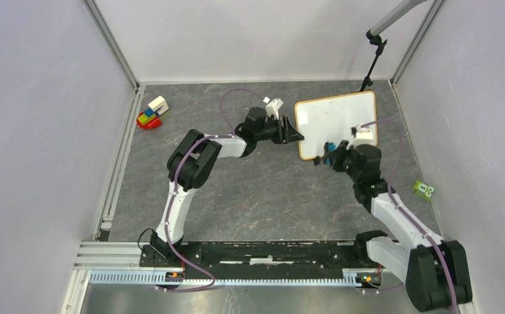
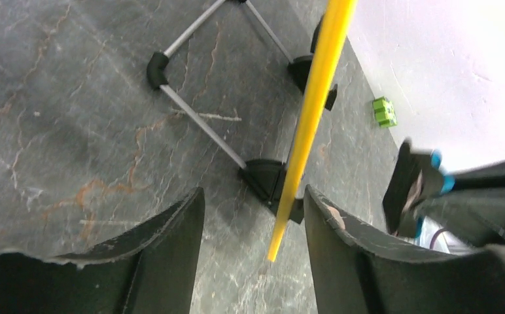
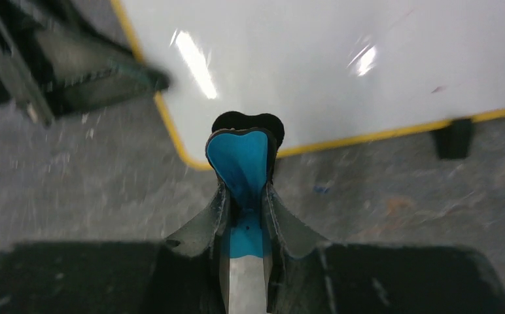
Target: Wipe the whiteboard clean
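The whiteboard [image 1: 338,121], white with a thin yellowish frame, stands tilted on a small black-footed stand at the back right. Its surface looks almost bare, with one faint red speck [image 3: 438,89]. My left gripper [image 1: 296,136] is at the board's left edge. It is open, with the frame edge [image 2: 312,118] running between the fingers [image 2: 171,248] and touching neither. My right gripper [image 1: 325,156] is at the board's near left corner, shut on the blue eraser [image 3: 240,160]. The eraser sticks out past the fingertips, reaching over the frame.
A toy of coloured blocks [image 1: 152,112] lies at the back left. A green block [image 1: 423,189] sits by the right wall. A black camera stand [image 1: 373,55] rises behind the board. The board's stand legs [image 2: 201,124] spread over the table beneath it. Enclosure walls surround the table.
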`<action>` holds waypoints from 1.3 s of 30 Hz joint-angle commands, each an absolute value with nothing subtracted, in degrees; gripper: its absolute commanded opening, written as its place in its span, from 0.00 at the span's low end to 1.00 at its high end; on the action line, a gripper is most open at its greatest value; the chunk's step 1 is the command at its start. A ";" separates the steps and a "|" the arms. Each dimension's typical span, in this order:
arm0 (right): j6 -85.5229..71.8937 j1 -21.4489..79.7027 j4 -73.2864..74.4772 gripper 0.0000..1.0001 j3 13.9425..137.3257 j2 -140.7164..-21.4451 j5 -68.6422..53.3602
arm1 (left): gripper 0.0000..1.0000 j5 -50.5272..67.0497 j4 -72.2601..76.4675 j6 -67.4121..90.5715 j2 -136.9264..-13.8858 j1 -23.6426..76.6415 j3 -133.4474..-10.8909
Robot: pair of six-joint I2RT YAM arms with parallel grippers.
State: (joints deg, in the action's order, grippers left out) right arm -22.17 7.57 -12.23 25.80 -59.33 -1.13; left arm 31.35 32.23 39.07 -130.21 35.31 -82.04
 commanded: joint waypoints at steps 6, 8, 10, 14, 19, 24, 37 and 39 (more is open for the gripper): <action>-18.66 18.18 6.74 0.03 20.31 -49.83 -4.17 | 0.72 29.49 38.02 32.54 -116.64 34.09 -72.34; -18.96 21.93 8.19 0.03 18.41 -48.28 -3.84 | 0.73 28.28 39.12 32.47 -113.37 33.02 -68.87; -19.67 25.75 9.34 0.04 16.39 -46.92 -2.28 | 0.74 28.26 42.63 35.76 -109.84 31.12 -64.48; -20.41 33.33 11.60 0.14 14.63 -47.20 4.32 | 0.77 26.09 46.32 39.51 -98.51 28.88 -51.58; -20.62 39.83 13.96 0.42 15.39 -47.21 5.47 | 0.78 25.67 39.64 39.12 -85.03 28.86 -40.61; -18.84 40.86 15.18 0.82 16.89 -45.72 4.31 | 0.80 24.48 29.75 38.89 -71.36 28.96 -35.00; -13.34 41.22 29.35 0.98 37.38 -34.00 12.90 | 0.93 26.54 -7.68 32.38 -51.11 28.92 -54.27; -11.91 41.18 31.55 0.98 41.66 -31.66 16.37 | 0.99 26.59 -12.70 30.63 -49.76 28.91 -61.00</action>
State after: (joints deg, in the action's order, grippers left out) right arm -15.68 40.88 26.15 32.95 -35.70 9.21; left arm 25.65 -0.14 35.81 -54.17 28.91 -47.90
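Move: The eraser is already pinched in the right fingers. The bare patch of table where it goes lies about 16 cm back from that hand, 9 cm to its left and 12 cm below. The whiteboard's middle is some 11 cm ahead, 1 cm to the right and 4 cm lower; its near left foot is level with the hand, 6 cm left and 12 cm down. From the left hand, already loosened at the board's left edge, the board's middle is about 4 cm ahead, 12 cm to the right and roughly level. Back, down and to its left, the right hand carries the eraser away from the whiteboard, some 16 cm back and 10 cm down, turning about 30 degrees counter-clockwise and tipping down; it opens wide to let go on the table, then rises about 13 cm, levelling out. The left hand, opening further, leaves the board's edge, swinging up, left and back nearly 20 cm each way. ##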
